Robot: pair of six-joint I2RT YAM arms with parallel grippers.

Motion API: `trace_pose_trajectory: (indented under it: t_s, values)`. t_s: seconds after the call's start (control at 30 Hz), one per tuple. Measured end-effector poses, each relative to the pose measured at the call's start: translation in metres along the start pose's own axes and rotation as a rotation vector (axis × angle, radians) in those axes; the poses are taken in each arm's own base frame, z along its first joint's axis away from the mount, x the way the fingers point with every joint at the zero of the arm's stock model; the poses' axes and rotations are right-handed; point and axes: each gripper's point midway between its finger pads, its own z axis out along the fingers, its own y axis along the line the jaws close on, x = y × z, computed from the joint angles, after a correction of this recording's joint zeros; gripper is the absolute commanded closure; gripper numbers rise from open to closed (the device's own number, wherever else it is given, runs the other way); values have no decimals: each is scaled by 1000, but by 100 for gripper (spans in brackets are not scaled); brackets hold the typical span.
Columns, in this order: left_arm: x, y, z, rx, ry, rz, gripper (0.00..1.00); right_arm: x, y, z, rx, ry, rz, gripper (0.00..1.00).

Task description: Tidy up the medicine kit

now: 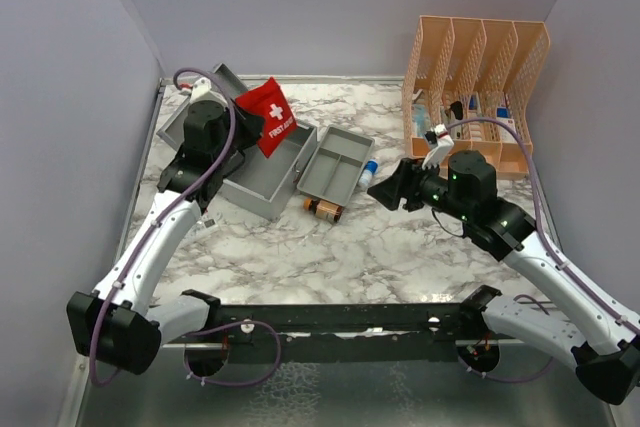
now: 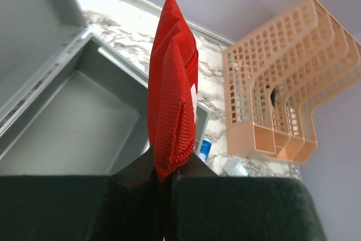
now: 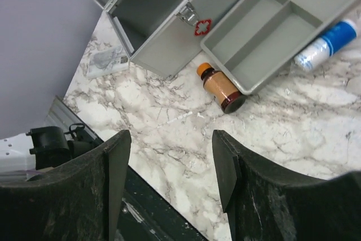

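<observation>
The medicine kit (image 1: 258,187) is a grey metal case standing open at the left, its lid (image 1: 212,89) leaning back. Its grey divided tray (image 1: 335,162) lies on the table just right of it. My left gripper (image 1: 243,127) is shut on a corner of a red "FIRST AID" pouch (image 1: 268,115), held above the open case. In the left wrist view the pouch (image 2: 172,94) rises from the closed jaws over the case's hollow (image 2: 67,128). My right gripper (image 3: 169,162) is open and holds nothing, above bare marble near an amber bottle (image 3: 221,87).
A blue-and-white bottle (image 1: 368,169) lies against the tray's right side. A peach slotted organizer (image 1: 475,77) with small items stands at the back right. A small white packet (image 3: 107,61) lies left of the case. Grey walls close in the table.
</observation>
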Motion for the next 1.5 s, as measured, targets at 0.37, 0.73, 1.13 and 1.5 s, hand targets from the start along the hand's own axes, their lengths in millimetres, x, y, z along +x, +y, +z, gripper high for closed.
trace_pose_trajectory:
  t_s: [0.37,0.73,1.13,1.5]
  values:
    - [27,77,23,-175,92,-211,100,32,-17,13,77,82,192,41]
    - [68,107,43,-333,209,-381,94,63,-35,23,147,155,303,44]
    - [76,115,86,-390,236,-477,81,62,-35,21,136,117,329,44]
    - [95,134,95,-436,292,-402,44,49,-34,14,135,52,322,45]
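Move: The left hand still pinches the red first aid pouch; the middle of the open grey box lies about 7 cm ahead of that hand, 3 cm to its left and 25 cm below. The box's raised lid is some 15 cm ahead and 16 cm left, the grey tray 9 cm ahead and 14 cm right, the brown bottle 3 cm back and 10 cm right. From the empty right hand the box is roughly 22 cm ahead, 25 cm left and 19 cm lower. The left hand carries the first aid pouch mainly down, about 18 cm, into the open box, first easing forward and left over it, then sinking and reaching on to some 7 cm forward in all, while the wrist tips about 30 degrees further down and the fingers, shut on the pouch until halfway down, open to about half and let it go. Meanwhile the right hand, empty and open, sinks about 7 cm nearly straight down over the table right of the brown bottle, its fingers tipping lower, then hovers and starts to rise again, touching nothing. ##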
